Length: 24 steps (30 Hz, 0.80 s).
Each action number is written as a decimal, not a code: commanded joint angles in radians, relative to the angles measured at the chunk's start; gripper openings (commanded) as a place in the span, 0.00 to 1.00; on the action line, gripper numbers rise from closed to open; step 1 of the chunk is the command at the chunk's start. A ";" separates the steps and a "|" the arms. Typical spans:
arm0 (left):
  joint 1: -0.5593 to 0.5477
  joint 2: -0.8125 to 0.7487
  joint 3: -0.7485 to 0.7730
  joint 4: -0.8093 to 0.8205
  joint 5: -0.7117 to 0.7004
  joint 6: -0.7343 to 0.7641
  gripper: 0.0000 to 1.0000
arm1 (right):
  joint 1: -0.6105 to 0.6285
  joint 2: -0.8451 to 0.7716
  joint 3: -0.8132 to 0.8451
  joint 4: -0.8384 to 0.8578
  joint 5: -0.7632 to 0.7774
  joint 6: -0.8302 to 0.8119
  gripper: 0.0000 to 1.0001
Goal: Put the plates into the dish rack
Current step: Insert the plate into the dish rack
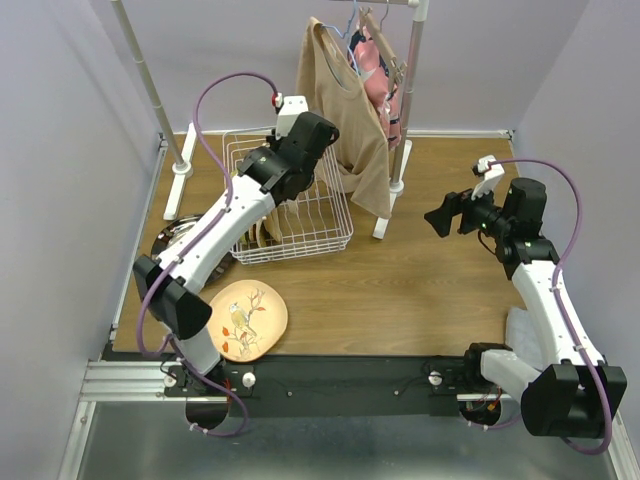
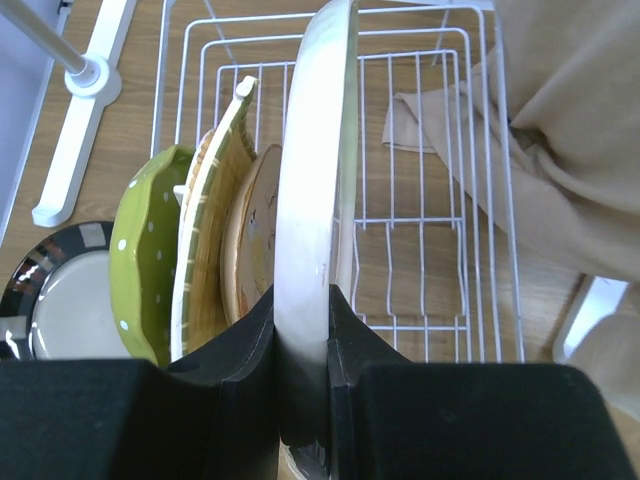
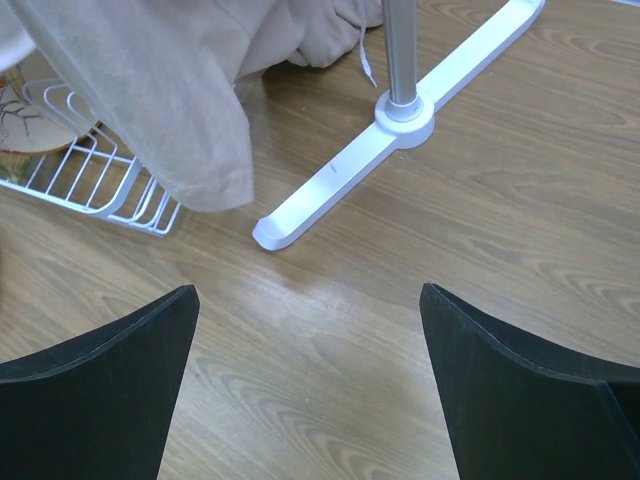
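Note:
My left gripper is shut on the rim of a cream plate, holding it upright on edge over the white wire dish rack. Standing in the rack to its left are a lime dotted plate, a yellow woven-look plate and a peach plate. In the top view, the left arm reaches over the dish rack. A peach bird-painted plate lies on the table near the front. A dark-rimmed plate lies left of the rack. My right gripper hovers open over bare wood.
A white clothes-rail stand carries a beige garment that drapes onto the rack's right side. The stand's foot lies ahead of the right gripper. Another stand pole rises at the back left. Purple walls enclose the table.

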<state>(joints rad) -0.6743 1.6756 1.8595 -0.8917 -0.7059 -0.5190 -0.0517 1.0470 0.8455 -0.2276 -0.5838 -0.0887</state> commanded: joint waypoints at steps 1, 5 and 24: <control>-0.001 0.050 0.108 -0.038 -0.206 -0.087 0.00 | 0.003 -0.007 -0.017 0.033 0.044 0.021 1.00; -0.002 0.073 0.107 -0.072 -0.251 -0.133 0.00 | 0.003 -0.005 -0.016 0.033 0.041 0.026 1.00; -0.004 0.062 -0.062 -0.003 -0.185 -0.184 0.00 | 0.003 -0.012 -0.019 0.036 0.055 0.023 1.00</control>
<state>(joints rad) -0.6754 1.7756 1.7924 -0.9874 -0.8394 -0.6819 -0.0517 1.0470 0.8436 -0.2241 -0.5529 -0.0746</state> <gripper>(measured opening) 0.255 0.998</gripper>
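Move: The left hand already holds the white plate on edge, high over the dish rack. The free slot lies about 8 cm ahead of this hand, 2 cm to its left and some 23 cm below. From that slot, the racked bird plate stands about 3 cm to the left, the woven tray 6 cm and the green plate 9 cm, all some 2 cm nearer the robot. From the idle right hand the slot is roughly 14 cm ahead, 37 cm left and 14 cm below. Down into the rack goes the left hand, about 6.5 cm, drifting some 2 cm left to bring the white plate in beside the bird plate. The wrist turns about 10 degrees counter-clockwise, with a slight roll lifting its left side and a small nose-down tip, while the fingers keep their pinch on the plate's near edge. ##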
